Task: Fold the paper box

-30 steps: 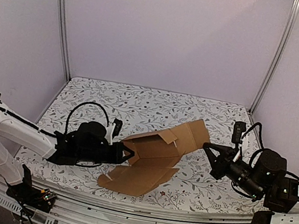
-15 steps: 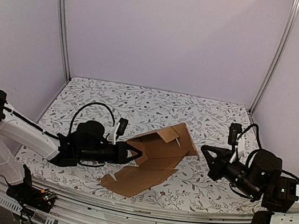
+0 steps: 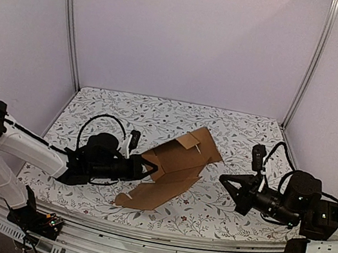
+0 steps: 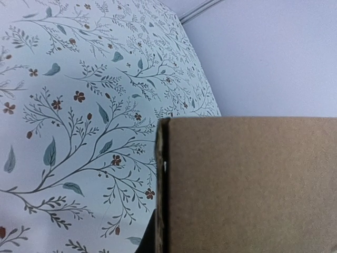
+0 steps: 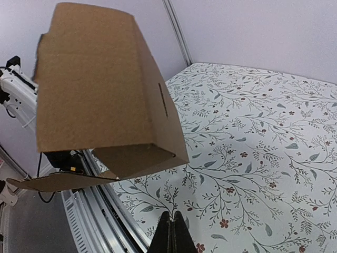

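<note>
The paper box point(image 3: 175, 164) is a brown cardboard sheet, partly folded, with one panel raised and a flat flap held above the table near the front edge. My left gripper point(image 3: 146, 166) is shut on its left edge. In the left wrist view the cardboard point(image 4: 253, 184) fills the lower right, and only a dark sliver of one finger point(image 4: 149, 241) shows beside its edge. My right gripper point(image 3: 226, 178) is shut and holds nothing, a short way to the right of the box. In the right wrist view the box point(image 5: 100, 89) hangs ahead of the shut fingertips point(image 5: 171, 234).
A floral cloth point(image 3: 158, 115) covers the table. A metal rail point(image 3: 156, 239) runs along the near edge and upright posts point(image 3: 70, 24) stand at the back corners, with pale walls round three sides. The left arm point(image 5: 16, 95) shows behind the box.
The box has turned and its right end has swung left, away from the right gripper. The right gripper has dropped lower and now points left, apart from the cardboard.
</note>
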Action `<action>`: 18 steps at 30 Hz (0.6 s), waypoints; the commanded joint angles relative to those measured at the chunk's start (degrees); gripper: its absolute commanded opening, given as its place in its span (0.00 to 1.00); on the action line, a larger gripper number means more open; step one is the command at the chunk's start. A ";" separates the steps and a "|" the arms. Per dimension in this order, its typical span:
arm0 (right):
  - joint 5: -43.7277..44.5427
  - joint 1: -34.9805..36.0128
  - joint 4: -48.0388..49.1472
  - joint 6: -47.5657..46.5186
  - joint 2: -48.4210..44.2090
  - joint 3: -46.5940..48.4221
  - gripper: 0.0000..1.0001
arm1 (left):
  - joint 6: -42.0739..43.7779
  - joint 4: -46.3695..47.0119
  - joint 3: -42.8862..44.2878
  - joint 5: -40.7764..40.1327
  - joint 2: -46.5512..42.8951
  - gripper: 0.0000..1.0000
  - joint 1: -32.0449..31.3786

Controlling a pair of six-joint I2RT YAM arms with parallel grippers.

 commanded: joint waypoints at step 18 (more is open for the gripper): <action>1.43 4.59 10.89 -7.72 9.66 7.24 0.00 | -1.63 -0.07 0.82 1.38 0.50 0.00 1.32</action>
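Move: The raised right end panel of the paper box, which the left fingers still grip by its other end, has its middle some 4 cm ahead of the right hand, 4 cm to its left and roughly 6 cm above. The box's far wall is about 14 cm left of the right hand, 6 cm ahead and 4 cm above. The low front panel lies 17 cm left, 2 cm back and 8 cm down. From the left hand, the end panel is level ahead, 15 cm to the right and 13 cm up. The box's raised end panel is approached from its lower right by the closed right hand, which first draws back and left by about 2.5 cm, then goes left and up, easing slightly forward. It ends about 4 cm left and 3 cm higher, fingertips close to the panel's lower edge, contact not visible. The left hand holds the box practically still. ##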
